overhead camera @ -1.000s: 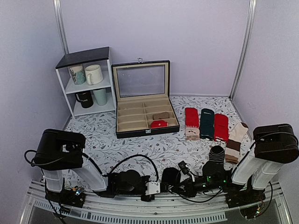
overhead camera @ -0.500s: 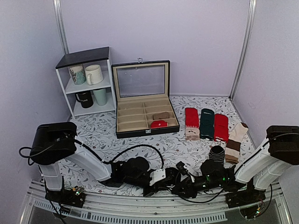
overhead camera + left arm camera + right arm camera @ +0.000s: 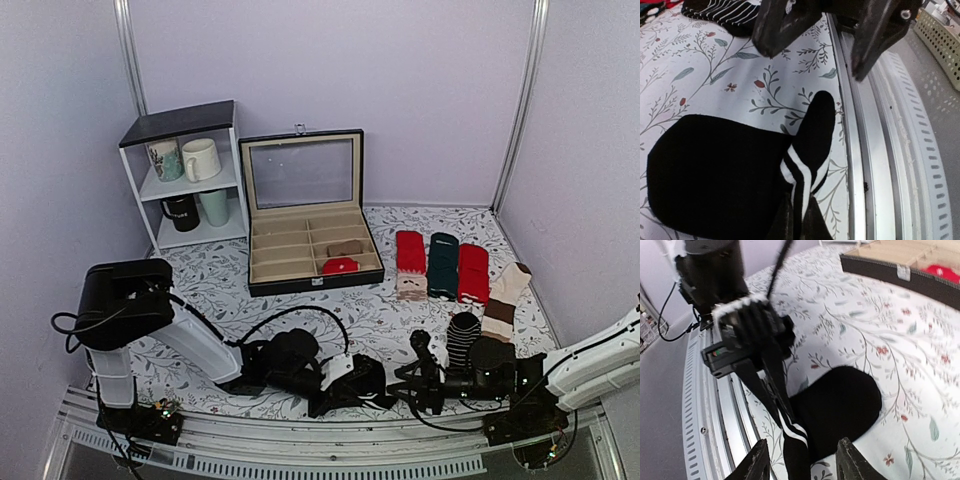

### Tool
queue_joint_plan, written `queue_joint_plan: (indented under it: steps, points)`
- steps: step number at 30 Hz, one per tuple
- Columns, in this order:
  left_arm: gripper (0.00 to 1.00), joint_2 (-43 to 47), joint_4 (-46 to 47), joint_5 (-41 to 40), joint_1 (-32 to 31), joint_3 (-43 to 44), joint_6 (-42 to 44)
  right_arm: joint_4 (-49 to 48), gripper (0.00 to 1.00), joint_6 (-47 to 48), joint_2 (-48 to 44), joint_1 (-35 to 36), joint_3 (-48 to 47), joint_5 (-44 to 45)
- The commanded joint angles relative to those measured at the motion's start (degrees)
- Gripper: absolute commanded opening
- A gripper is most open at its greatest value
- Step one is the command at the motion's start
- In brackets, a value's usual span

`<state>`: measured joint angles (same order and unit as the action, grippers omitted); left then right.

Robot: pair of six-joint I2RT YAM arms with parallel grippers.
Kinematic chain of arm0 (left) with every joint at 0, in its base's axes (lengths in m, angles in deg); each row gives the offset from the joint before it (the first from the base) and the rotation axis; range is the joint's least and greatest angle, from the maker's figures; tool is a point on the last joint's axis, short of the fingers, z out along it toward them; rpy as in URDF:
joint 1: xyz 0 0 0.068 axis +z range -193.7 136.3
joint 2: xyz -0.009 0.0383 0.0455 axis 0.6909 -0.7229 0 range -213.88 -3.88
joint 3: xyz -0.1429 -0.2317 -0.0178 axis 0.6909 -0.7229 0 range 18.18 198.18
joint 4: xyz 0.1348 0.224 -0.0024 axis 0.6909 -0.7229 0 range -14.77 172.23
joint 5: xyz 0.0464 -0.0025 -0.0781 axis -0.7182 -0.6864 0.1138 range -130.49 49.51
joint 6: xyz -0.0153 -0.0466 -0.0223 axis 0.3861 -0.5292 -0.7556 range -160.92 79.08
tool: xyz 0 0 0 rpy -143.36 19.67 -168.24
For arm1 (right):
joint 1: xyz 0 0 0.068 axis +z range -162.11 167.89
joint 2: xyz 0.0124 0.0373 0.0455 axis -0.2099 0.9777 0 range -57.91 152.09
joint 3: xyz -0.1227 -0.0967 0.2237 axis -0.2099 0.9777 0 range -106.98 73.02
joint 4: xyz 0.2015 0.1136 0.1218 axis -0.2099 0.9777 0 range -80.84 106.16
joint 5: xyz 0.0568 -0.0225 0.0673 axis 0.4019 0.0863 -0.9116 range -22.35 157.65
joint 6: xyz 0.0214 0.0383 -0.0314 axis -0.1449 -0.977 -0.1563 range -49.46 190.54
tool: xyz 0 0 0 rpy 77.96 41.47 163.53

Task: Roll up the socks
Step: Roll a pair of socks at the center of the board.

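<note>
One black sock (image 3: pixel 715 175) lies flat on the flowered cloth by the near rail. Its cuff (image 3: pixel 804 172), with two white bands, is drawn up into a fold. My left gripper (image 3: pixel 800 212) is shut on that cuff at the bottom of the left wrist view. In the top view the left gripper (image 3: pixel 350 385) sits low at the table's front middle over the sock (image 3: pixel 368 378). My right gripper (image 3: pixel 805 462) is open, and the cuff's loose end (image 3: pixel 795 450) stops short of its spread fingers. The right gripper (image 3: pixel 418 372) faces the left one from the right.
An open black compartment case (image 3: pixel 305 275) stands mid-table with a red and a brown roll inside. A white shelf with mugs (image 3: pixel 190 175) is at the back left. Red and green socks (image 3: pixel 440 265), a striped sock (image 3: pixel 462 335) and a beige one (image 3: pixel 505 300) lie right. A metal rail (image 3: pixel 875 150) edges the table.
My right gripper has opened, let go of the cuff and drawn back to the right. My left gripper has barely moved, still pinching the cuff.
</note>
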<state>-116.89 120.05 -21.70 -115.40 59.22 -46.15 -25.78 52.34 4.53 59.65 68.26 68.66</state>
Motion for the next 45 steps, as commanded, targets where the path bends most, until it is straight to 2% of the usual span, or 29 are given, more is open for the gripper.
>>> queue_joint_plan:
  steps: [1,9,13,21,33,37,44,45]
  points:
    - [0.0,-6.2,-16.5,-2.6,0.6,-3.6,-1.3,-1.9,0.46,7.5,-1.0,0.7,0.6,0.0]
    - [0.0,-6.3,-16.6,-2.8,0.8,-3.7,-1.3,-7.1,0.46,8.2,15.3,1.6,-3.5,-1.3]
    - [0.0,-6.3,-16.7,-2.5,0.9,-3.8,-1.3,-11.0,0.47,9.4,18.2,1.7,-3.8,-1.2]
    - [0.0,-6.9,-16.7,-2.0,1.0,-3.5,-1.4,-10.3,0.46,10.5,23.4,1.7,-6.8,-4.5]
    - [0.0,-7.2,-16.6,-1.7,1.1,-3.4,-1.4,-7.5,0.22,6.0,25.3,1.7,-6.5,-5.2]
    - [0.0,-6.4,-15.7,-2.5,1.0,-3.5,-1.2,-5.1,0.18,4.8,27.4,1.7,-8.0,-6.2]
    - [0.26,-1.7,-12.2,-5.4,1.1,-4.2,1.4,0.7,0.13,-2.1,31.1,1.6,-10.6,-6.9]
    - [0.27,-0.6,-11.4,-6.2,1.0,-4.6,1.8,1.0,0.13,-3.7,31.3,1.5,-10.6,-7.3]
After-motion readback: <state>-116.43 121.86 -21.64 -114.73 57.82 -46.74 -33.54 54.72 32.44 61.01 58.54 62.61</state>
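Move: The right hand is part-open. The black sock's striped cuff, pinched by the left fingers with its end sticking out towards the right hand, lies about 5 cm to its left, 1 cm back and 6 cm below; from the left hand that cuff end is about 2 cm to the right. The sock body lies flat 4 cm ahead of the right hand, 5 cm left and 8 cm down, and the striped sock 12 cm ahead, 14 cm right. The right hand sinks about 5 cm towards the black sock's striped cuff while its fingers tip some 10 degrees more downward, then slides left, about 4 cm in all, with its part-open fingers straddling the cuff, and closes them around it just beside the left fingertips. The left hand keeps its pinch in place until the right has nearly shut, and only at the very end starts to open, loosening its hold on the cuff. ##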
